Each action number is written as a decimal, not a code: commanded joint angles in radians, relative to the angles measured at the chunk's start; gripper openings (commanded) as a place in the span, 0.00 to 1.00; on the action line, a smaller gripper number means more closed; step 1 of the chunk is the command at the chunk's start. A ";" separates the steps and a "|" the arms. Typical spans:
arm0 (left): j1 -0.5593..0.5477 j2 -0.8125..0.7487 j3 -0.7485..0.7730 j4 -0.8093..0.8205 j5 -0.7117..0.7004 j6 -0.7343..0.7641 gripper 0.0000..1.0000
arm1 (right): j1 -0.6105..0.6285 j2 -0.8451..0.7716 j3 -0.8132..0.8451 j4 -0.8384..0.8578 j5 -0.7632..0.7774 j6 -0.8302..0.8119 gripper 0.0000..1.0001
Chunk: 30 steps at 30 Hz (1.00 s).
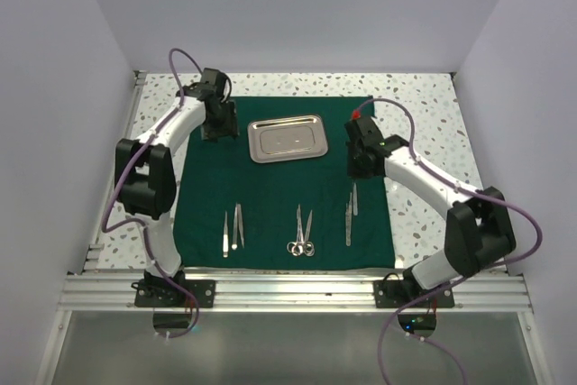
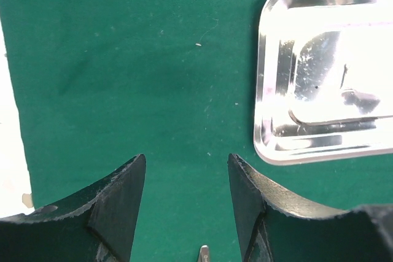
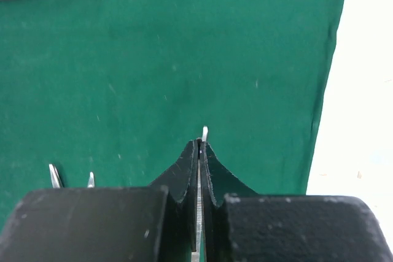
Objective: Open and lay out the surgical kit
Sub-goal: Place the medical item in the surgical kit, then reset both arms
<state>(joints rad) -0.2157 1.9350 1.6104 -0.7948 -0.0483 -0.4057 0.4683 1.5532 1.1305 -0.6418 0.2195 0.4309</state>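
Observation:
The dark green cloth [image 1: 270,188] lies spread flat on the table. On its far half sits the empty steel tray [image 1: 287,138], seen also in the left wrist view [image 2: 319,59]. Toward the near edge lie two tweezers [image 1: 233,228], two scissors [image 1: 301,233] and one more pair of tweezers [image 1: 351,209]. My left gripper [image 1: 219,128] hovers open over bare cloth left of the tray, its jaws [image 2: 187,159] empty. My right gripper [image 1: 361,167] is right of the tray, shut [image 3: 201,143]. The tip of the steel tweezers it holds shows just past its fingertips.
White speckled tabletop [image 1: 424,123] borders the cloth on the left, right and far sides. White walls enclose the table. An aluminium rail [image 1: 288,290] with both arm bases runs along the near edge.

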 commanded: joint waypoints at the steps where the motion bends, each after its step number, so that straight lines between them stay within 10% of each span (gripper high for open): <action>1: 0.010 0.027 0.052 -0.015 0.025 -0.013 0.60 | 0.000 -0.085 -0.093 0.093 -0.028 0.041 0.00; 14: 0.010 0.024 0.063 -0.023 0.002 -0.012 0.60 | 0.032 -0.160 -0.278 0.159 -0.085 0.060 0.00; 16: 0.009 0.018 0.060 -0.023 -0.002 -0.010 0.60 | 0.035 -0.162 -0.273 0.149 -0.100 0.048 0.32; 18: 0.010 -0.002 0.053 -0.021 -0.005 -0.010 0.60 | 0.039 -0.206 -0.252 0.119 -0.097 0.034 0.92; 30: 0.010 -0.106 -0.056 0.026 0.018 -0.025 0.61 | 0.039 -0.352 0.060 -0.123 -0.016 0.000 0.98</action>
<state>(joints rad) -0.2157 1.9156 1.5841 -0.7979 -0.0448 -0.4099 0.5049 1.2434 1.0836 -0.6834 0.1665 0.4545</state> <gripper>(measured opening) 0.603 0.984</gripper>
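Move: The right hand already holds the slim medical item by its far end, about 5 cm above the cloth. The bare patch it is bound for lies some 10 cm back, with no sideways offset. The laid slim instruments are roughly 9 cm back and 3 cm left of the hand, the scissors about 12 cm back and 14 cm left, and the tray some 17 cm ahead and 16 cm left. From the left hand the patch is about 21 cm back and 37 cm right. The medical item, still pinched in the right fingers, is drawn back and lowered about 5 cm each way onto the cloth, just right of the laid slim instruments. There the hand pauses, opens its fingers wide and lets go, then climbs some 10 cm clear, easing slightly forward as the fingers tip outward about 10 degrees. ##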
